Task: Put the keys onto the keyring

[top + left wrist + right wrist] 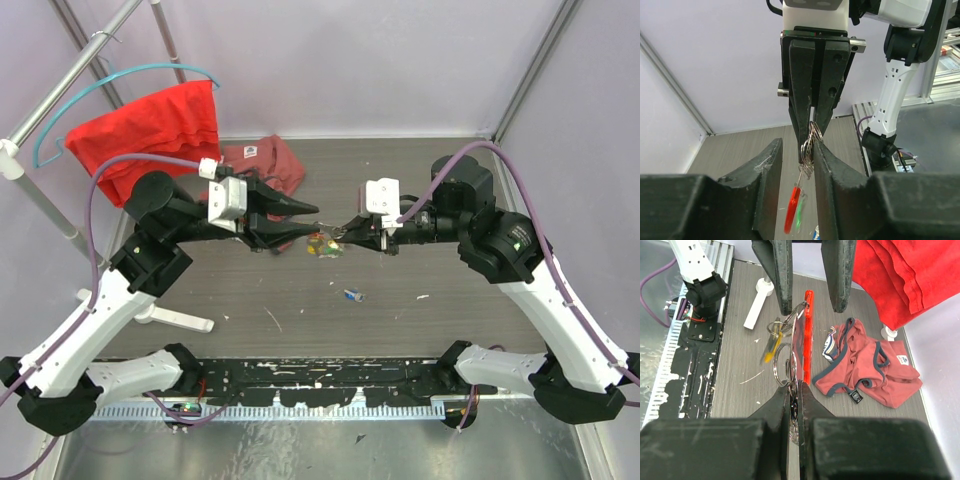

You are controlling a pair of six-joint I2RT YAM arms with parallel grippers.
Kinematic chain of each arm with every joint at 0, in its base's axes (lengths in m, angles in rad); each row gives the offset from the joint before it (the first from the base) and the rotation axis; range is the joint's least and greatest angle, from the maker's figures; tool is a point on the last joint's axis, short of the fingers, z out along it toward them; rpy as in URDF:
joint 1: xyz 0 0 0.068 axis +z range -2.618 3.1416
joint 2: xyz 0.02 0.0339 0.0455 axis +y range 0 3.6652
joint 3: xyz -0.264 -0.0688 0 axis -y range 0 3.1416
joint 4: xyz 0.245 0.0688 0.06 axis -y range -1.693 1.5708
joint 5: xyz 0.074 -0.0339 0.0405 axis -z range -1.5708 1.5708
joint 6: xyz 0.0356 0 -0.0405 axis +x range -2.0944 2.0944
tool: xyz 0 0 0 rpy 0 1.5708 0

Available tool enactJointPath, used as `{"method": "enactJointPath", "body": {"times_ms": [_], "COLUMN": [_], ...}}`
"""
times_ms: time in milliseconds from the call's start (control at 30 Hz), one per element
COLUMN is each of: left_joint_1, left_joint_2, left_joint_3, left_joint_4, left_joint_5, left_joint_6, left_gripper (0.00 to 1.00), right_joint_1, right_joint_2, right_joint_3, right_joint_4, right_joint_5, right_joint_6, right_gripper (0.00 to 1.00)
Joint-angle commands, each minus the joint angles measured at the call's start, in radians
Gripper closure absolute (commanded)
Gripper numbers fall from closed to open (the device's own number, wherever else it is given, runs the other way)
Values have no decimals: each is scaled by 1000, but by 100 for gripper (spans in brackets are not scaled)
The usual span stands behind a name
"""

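The keyring (782, 367), a cluster of thin silver rings, hangs in the air between the two arms. My right gripper (794, 386) is shut on the rings. A flat red tag (808, 335) and a yellow key (771, 347) dangle from them. In the left wrist view the red tag (792, 210) hangs beside a green key (801, 212). My left gripper (797, 145) straddles the rings with a gap between its jaws; the rings lie against its right finger (832, 175). A small blue-and-white cylinder (353, 295) lies loose on the table.
A red cloth (150, 130) hangs from a teal hanger at the back left. Pink shorts (265, 160) lie on the table behind the grippers. A white stand foot (175, 318) sits at the left, and a black rail (330, 385) runs along the near edge.
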Motion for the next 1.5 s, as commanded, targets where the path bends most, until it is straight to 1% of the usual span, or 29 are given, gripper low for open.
{"method": "enactJointPath", "body": {"times_ms": [0,100,167,267,433,500,700,733,800,833,867,900,933,1000,1067,1167,1233,1333,1467], "left_joint_1": [-2,-2,-2,-3,-3,-3,-3,-3,-3,-3,-3,-3,-3,-3,-3,-3,-3,-2,-3], "left_joint_2": [6,12,14,18,21,25,34,35,39,38,40,41,41,41,34,12,-5,-33,-52], "left_joint_3": [43,45,45,45,47,46,53,55,59,61,64,66,69,79,78,59,39,0,-51], "left_joint_4": [-1,-1,-1,-8,-18,-23,-31,-34,-42,-45,-51,-57,-65,-87,-93,-78,-52,10,123], "left_joint_5": [33,35,39,44,59,60,65,65,65,64,58,51,43,10,-38,-139,-192,-274,-345], "left_joint_6": [-14,-13,-14,-13,-12,-11,-8,-7,-3,-1,2,3,5,8,5,-9,-21,-53,-109], "left_gripper": [64,67,67,65,64,66,74,77,85,91,99,100,100,100,100,100,100,100,100], "right_joint_1": [1,1,1,0,0,1,0,-1,0,0,0,0,0,0,0,0,0,0,0], "right_joint_2": [-20,-17,-18,-20,-18,-17,-18,-18,-20,-21,-22,-23,-26,-34,-50,-94,-131,-184,-209], "right_joint_3": [35,33,35,35,36,37,35,34,34,33,32,30,28,23,5,-47,-87,-147,-217], "right_joint_4": [42,40,43,46,46,46,52,54,57,59,62,66,71,80,103,173,234,340,470], "right_joint_5": [-28,-30,-33,-33,-31,-31,-34,-34,-35,-34,-33,-33,-32,-20,24,94,133,183,251], "right_joint_6": [-11,-12,-13,-13,-16,-16,-15,-15,-15,-15,-15,-15,-12,-12,-11,8,27,64,117], "right_gripper": [99,99,99,99,99,99,98,98,97,96,95,93,90,78,67,55,52,51,48]}}
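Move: The right hand already holds the keyring bunch in its tips, its middle about 1 cm to the left and level in reach and height. From the open left hand, the keyring is roughly 2 cm to the right and 3 cm below, level in reach. On the table, some 46 cm below the left hand, the yellow-tagged key lies about 18 cm farther out and 4 cm to the right, the blue key about 5 cm out and 10 cm to the right. The left fingers shut fully on the keyring's metal rings while that hand sinks barely 1 cm and the right keeps its pinch. The right then opens halfway, lets go and backs off about 3 cm up and nearly as far right, tips rising some 10 degrees, while the left takes the ring about 3 cm forward, swinging some 10 degrees counter-clockwise. ##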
